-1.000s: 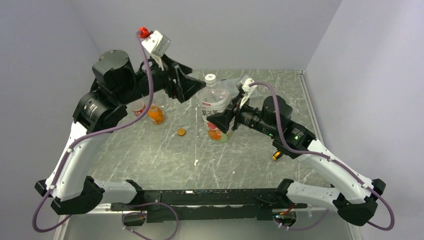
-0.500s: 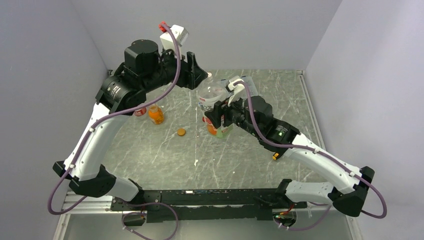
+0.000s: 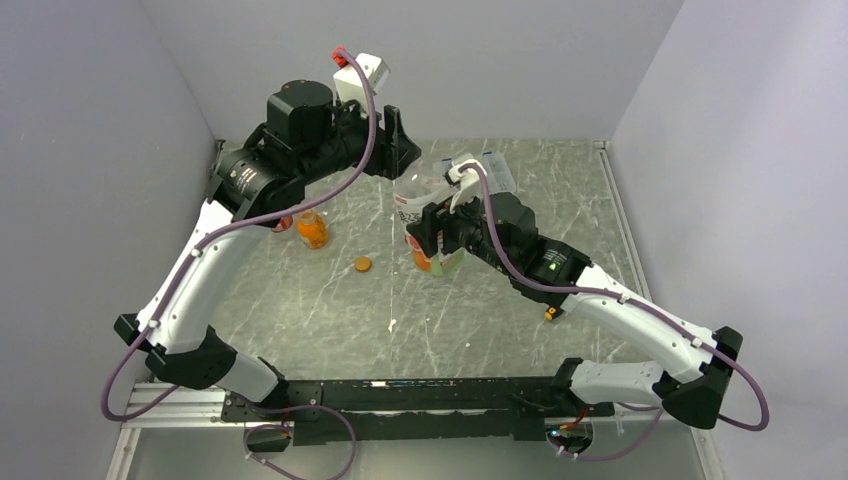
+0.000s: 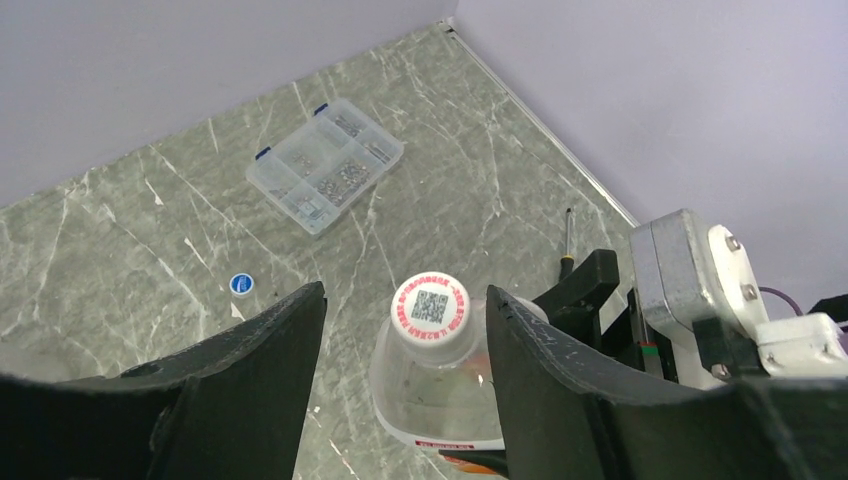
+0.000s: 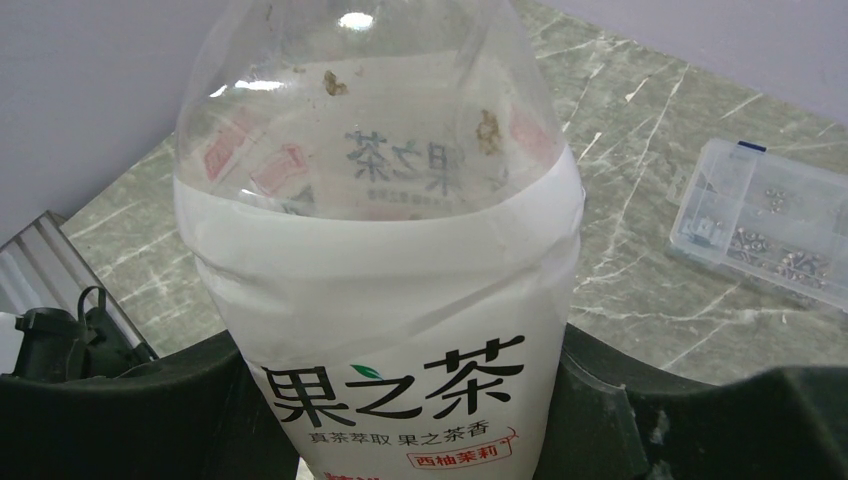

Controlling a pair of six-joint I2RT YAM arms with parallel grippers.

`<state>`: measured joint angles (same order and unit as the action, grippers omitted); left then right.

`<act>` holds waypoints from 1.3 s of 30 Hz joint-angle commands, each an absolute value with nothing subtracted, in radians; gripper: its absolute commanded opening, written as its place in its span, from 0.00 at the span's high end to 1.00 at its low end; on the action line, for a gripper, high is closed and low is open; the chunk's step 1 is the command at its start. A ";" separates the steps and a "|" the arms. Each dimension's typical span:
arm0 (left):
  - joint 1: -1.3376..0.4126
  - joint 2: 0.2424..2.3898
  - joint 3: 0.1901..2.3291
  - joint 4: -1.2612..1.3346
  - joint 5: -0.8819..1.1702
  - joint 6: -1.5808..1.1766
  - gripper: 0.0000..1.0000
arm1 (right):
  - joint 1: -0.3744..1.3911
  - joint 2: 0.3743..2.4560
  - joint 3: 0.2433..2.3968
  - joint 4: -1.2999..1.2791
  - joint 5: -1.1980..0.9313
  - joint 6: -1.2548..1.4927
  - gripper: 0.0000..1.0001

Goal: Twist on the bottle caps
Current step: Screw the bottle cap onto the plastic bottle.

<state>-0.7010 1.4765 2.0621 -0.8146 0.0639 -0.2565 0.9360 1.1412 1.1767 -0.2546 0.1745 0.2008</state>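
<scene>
The white-labelled bottle [image 5: 390,300] with orange-green contents is held up above the table [image 3: 425,215]. My right gripper [image 3: 432,238] is shut on its label, a finger pressed to each side. A whitish cap [image 4: 431,305] printed with a code sits on the bottle's neck. Looking down on it, my left gripper [image 4: 405,300] is open and straddles the cap, with a gap showing on both sides. An orange cap [image 3: 362,264] and a blue cap [image 4: 240,284] lie loose on the table. A squat orange bottle [image 3: 312,230] stands to the left, and a red-labelled bottle [image 3: 279,221] is partly hidden by my left arm.
A flat clear compartment box [image 4: 325,165] lies toward the far wall. A small screwdriver [image 3: 550,312] rests on the table under my right arm. Walls close in the table on the left, the far side and the right.
My left arm has swung from beside the bottle's neck to above it, and its jaws have narrowed around the cap. My right gripper has shifted slightly while holding the bottle.
</scene>
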 commanded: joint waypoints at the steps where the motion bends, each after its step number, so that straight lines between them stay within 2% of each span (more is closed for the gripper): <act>1: -0.709 1.483 2.078 -0.794 0.035 -0.267 0.36 | 0.944 1.141 1.188 -0.216 0.189 0.192 0.72; 10: -0.710 1.498 2.063 -0.793 0.032 -0.278 0.37 | 0.945 1.139 1.186 -0.216 0.190 0.187 0.72; 18: -0.710 1.501 2.051 -0.791 0.042 -0.285 0.44 | 0.945 1.140 1.184 -0.212 0.190 0.186 0.72; 26: -0.710 1.500 2.044 -0.792 0.054 -0.293 0.55 | 0.945 1.131 1.178 -0.204 0.187 0.186 0.72; 33: -0.710 1.490 2.031 -0.787 0.054 -0.337 0.77 | 0.945 1.106 1.182 -0.188 0.173 0.181 0.73; 39: -0.710 1.456 1.981 -0.743 0.086 -0.375 0.81 | 0.936 1.088 1.196 -0.151 0.081 0.188 0.74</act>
<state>-0.7128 1.4910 2.0071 -0.7750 0.0711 -0.3340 0.9379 1.1412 1.1683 -0.2623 0.1646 0.1982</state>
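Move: The white cap, already sitting on the bottle's mouth, is between my open left fingertips: about 1 cm ahead, 2 cm to the right and 2 cm below. From my left hand the blue cap lies on the table some 16 cm ahead, 3 cm left; the parts box some 24 cm ahead, 16 cm right; both roughly 45 cm below. From my right hand, which holds the bottle, the white cap is about 3 cm ahead, 2 cm left and 13 cm above. I ease my left hand about 2 cm down and some 1.5 cm to the right onto the white cap, most of the sinking first, tipping the fingers down by barely 5 degrees. Then I close the wide-open fingers to roughly half that gap until they pinch the cap's sides. My right hand stays put, still gripping the bottle by its label. ##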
